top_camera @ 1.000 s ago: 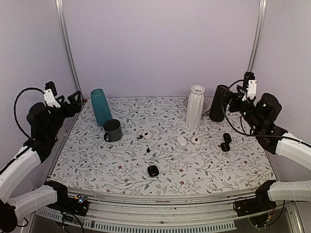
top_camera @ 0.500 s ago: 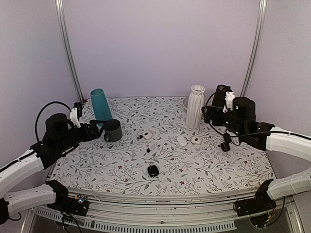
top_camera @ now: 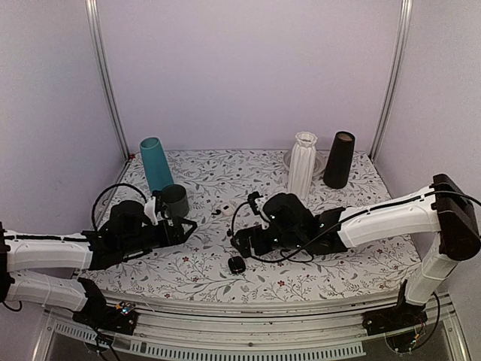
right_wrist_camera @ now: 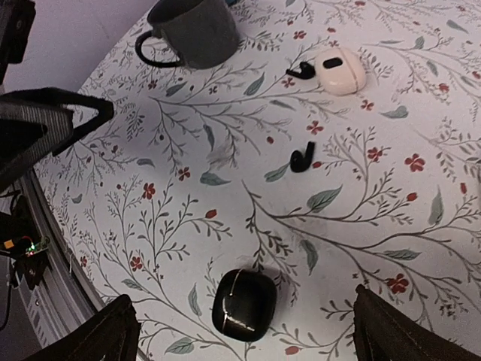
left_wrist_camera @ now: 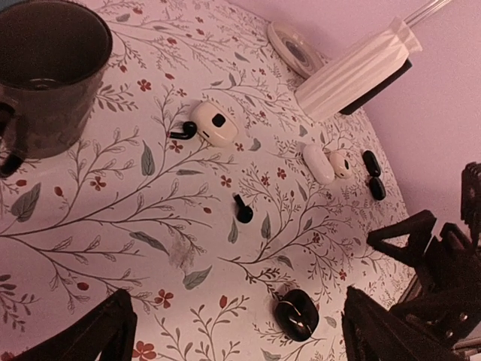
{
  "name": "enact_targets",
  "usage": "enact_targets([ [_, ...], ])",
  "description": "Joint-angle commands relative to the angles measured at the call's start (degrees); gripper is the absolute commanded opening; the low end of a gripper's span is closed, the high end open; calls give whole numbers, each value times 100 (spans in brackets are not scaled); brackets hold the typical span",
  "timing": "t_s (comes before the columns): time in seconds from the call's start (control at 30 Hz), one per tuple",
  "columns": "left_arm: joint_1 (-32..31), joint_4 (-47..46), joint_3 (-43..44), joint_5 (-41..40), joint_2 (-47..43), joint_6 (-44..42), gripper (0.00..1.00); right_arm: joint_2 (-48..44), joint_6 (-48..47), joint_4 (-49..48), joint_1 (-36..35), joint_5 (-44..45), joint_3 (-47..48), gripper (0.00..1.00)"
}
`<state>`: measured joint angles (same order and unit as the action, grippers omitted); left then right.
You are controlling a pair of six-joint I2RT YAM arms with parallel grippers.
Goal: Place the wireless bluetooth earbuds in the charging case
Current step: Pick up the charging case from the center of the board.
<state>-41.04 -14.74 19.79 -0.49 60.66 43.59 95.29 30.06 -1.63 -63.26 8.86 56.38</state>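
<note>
The charging case [top_camera: 237,264] is a glossy black pebble with its lid down, lying near the table's front; it also shows as the case [left_wrist_camera: 296,314] and the case [right_wrist_camera: 242,304]. One black earbud [left_wrist_camera: 242,209] lies loose on the cloth a little beyond it, seen too as the earbud [right_wrist_camera: 302,157]. The other earbud [left_wrist_camera: 183,131] rests against a white case [left_wrist_camera: 214,123]. My left gripper [top_camera: 185,225] hangs low to the left of the case, open and empty. My right gripper [top_camera: 240,242] hovers just behind and above the case, open, with the case between its fingertips [right_wrist_camera: 398,331] in view.
A grey mug [top_camera: 175,201] and a teal vase [top_camera: 155,164] stand at the back left. A white ribbed vase [top_camera: 302,164] and a black cup [top_camera: 339,159] stand at the back right. More small white cases [left_wrist_camera: 318,162] and black pieces [left_wrist_camera: 372,162] lie right of centre.
Both arms have swung down from raised poses at the table's sides to low over the middle, near the black case. Both grippers stayed open.
</note>
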Motion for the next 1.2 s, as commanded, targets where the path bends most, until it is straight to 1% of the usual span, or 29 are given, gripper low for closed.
enact_targets([
  [0.0, -141, -848, -215, -179, 191, 575, 96, 692, 635, 700, -578, -189, 442, 100],
  [0.1, -149, -865, -239, -362, 93, 622, 96, 1110, 889, 1269, -755, -23, 846, 94],
  [0.17, -142, -737, -173, -493, -1, 529, 96, 1249, 1050, 1510, -832, 209, 1003, 93],
  [0.3, -135, -400, 50, -672, -104, 236, 96, 1696, 1041, 2017, -850, 537, 1506, 88],
  [0.43, -124, -177, 227, -794, -133, 75, 96, 2129, 928, 2509, -885, 801, 2007, 79],
  [0.63, -91, -160, 253, -794, -270, 41, 96, 2432, 964, 3042, -894, 1123, 2334, 65],
  [0.7, -88, -158, 278, -778, -358, 0, 96, 2459, 960, 3080, -905, 1177, 2327, 61],
  [0.77, -89, -173, 253, -772, -459, -70, 96, 2488, 929, 3053, -907, 1181, 2319, 59],
  [0.97, -80, -187, 163, -701, -656, -179, 96, 2487, 685, 2800, -907, 1027, 2288, 43],
  [1.07, -75, -243, 120, -563, -628, -225, 96, 2286, 509, 2533, -900, 951, 2140, 38],
  [1.17, -75, -509, 24, -323, -603, -324, 96, 1940, 302, 2113, -863, 783, 1914, 33],
])
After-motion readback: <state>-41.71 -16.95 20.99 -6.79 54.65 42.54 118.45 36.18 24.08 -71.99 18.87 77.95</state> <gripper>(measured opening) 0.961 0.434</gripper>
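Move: From the open right gripper, the black charging case lies about 11 cm below, some 3 cm back and 3 cm to the left. The loose black earbud is roughly 10 cm farther out than the charging case and 2 cm to its left; the white case is about 20 cm beyond the charging case and 3 cm to its left. From the left gripper, the charging case is around 6 cm back, 14 cm to the right and 11 cm below. Lower the right gripper about 10 cm onto the charging case, drawing back some 6 cm and slightly left on the way down, then easing forward a couple of centimetres. Tip its fingers roughly 25 degrees steeper while closing from wide open to under half, and pinch the case by its two sides. Meanwhile raise the empty, open left gripper about 5 cm. ##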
